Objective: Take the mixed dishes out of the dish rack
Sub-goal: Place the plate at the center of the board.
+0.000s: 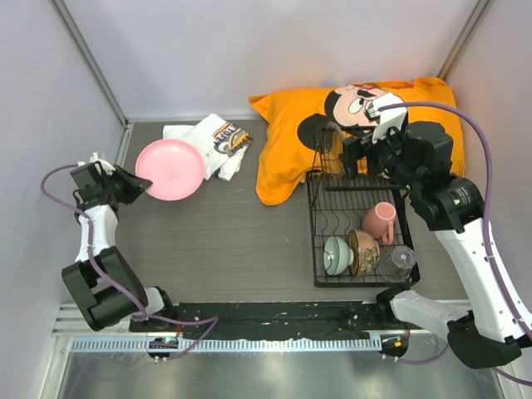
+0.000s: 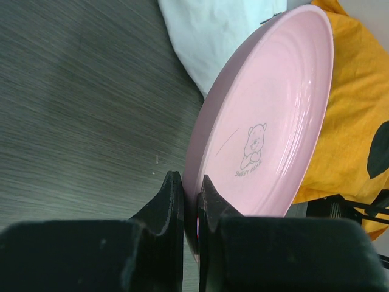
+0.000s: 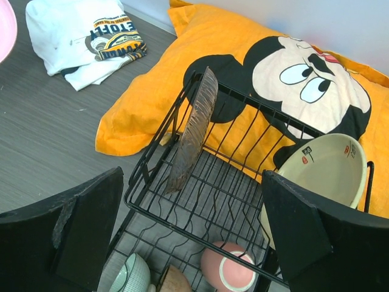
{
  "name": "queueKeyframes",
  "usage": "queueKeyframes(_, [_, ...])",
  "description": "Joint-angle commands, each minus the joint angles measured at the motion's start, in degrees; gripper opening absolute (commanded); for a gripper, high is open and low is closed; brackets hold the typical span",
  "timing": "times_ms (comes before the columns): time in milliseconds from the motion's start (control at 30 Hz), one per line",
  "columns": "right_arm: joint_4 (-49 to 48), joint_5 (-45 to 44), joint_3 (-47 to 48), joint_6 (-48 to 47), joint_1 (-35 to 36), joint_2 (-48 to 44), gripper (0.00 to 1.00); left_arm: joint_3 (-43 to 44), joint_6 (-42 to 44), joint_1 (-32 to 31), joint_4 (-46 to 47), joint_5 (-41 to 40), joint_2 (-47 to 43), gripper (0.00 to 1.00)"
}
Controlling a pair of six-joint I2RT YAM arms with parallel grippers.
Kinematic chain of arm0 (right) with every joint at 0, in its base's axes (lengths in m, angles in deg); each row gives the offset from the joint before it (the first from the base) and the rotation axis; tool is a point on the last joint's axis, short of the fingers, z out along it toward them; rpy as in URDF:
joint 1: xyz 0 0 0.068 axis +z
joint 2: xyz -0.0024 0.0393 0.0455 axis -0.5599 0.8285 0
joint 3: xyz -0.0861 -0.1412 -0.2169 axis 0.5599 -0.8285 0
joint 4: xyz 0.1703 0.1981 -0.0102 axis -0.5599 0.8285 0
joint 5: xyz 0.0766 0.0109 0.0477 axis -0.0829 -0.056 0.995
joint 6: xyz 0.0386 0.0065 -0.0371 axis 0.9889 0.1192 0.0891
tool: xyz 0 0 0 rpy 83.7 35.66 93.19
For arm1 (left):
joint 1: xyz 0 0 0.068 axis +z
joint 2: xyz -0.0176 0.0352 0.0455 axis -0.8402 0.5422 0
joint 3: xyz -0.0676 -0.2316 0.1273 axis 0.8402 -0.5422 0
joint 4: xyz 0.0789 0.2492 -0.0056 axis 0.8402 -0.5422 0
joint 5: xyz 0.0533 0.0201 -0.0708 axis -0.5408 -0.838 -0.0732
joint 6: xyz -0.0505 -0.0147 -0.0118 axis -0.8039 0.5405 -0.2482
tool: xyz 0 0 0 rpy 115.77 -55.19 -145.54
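My left gripper (image 1: 137, 187) is shut on the rim of the pink plate (image 1: 170, 169), which sits low over the table at the left. In the left wrist view the fingers (image 2: 172, 201) pinch the plate (image 2: 267, 121) edge. My right gripper (image 1: 353, 154) is open and empty above the far end of the black wire dish rack (image 1: 316, 218). A tan speckled plate (image 3: 193, 131) stands on edge between its fingertips (image 3: 97, 207). A cream bowl (image 3: 322, 170) leans at the far right. The pink mug (image 1: 379, 222), pale green bowl (image 1: 337, 255), brown patterned bowl (image 1: 363, 252) and clear glass (image 1: 399, 260) sit at the near end.
An orange Mickey Mouse pillow (image 1: 287, 150) lies under and behind the rack's far end. A folded white T-shirt (image 1: 212, 137) lies just behind the pink plate. Walls enclose the table on the left, back and right.
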Motion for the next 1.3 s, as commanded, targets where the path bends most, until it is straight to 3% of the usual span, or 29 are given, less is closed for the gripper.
queueKeyframes(0, [-2.8,-1.2,-0.1,-0.3,0.0,-1.8,1.00,-1.1,-0.4,2.8,4.9,4.3,1.5,0.00])
queueKeyframes(567, [-3.2,-4.4,-0.4,-0.9,-0.2,-1.7,1.00,-2.4,7.3,7.5,1.8,3.0,12.7,0.00])
queueKeyframes(1267, [-3.4,-5.3,-2.5,-2.1,-0.3,-2.2,1.00,-3.9,12.7,9.7,1.6,1.7,16.8,0.00])
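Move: The left hand already pinches the pink plate by its near left rim, the plate's middle being about 6 cm ahead and 7 cm to the right, roughly level. The spot on the board it is taken to lies about 2 cm ahead, 4 cm right and 15 cm below this hand; the white towel's middle is some 18 cm ahead, 16 cm right and 15 cm below. From the idle right hand, that spot is about 6 cm ahead, 58 cm left and 38 cm below. Keeping its pinch on the plate's rim, the left hand lowers the plate about 12 cm towards the open board on the near side of the white towel, drifting some 4 or 5 cm left and 3 cm back towards its base. Most of the drop comes quickly and the last part more slowly, while the wrist tips the fingers down by about 15 degrees and the fingers stay shut on the rim; whether the plate's underside touches the board can't be told. ##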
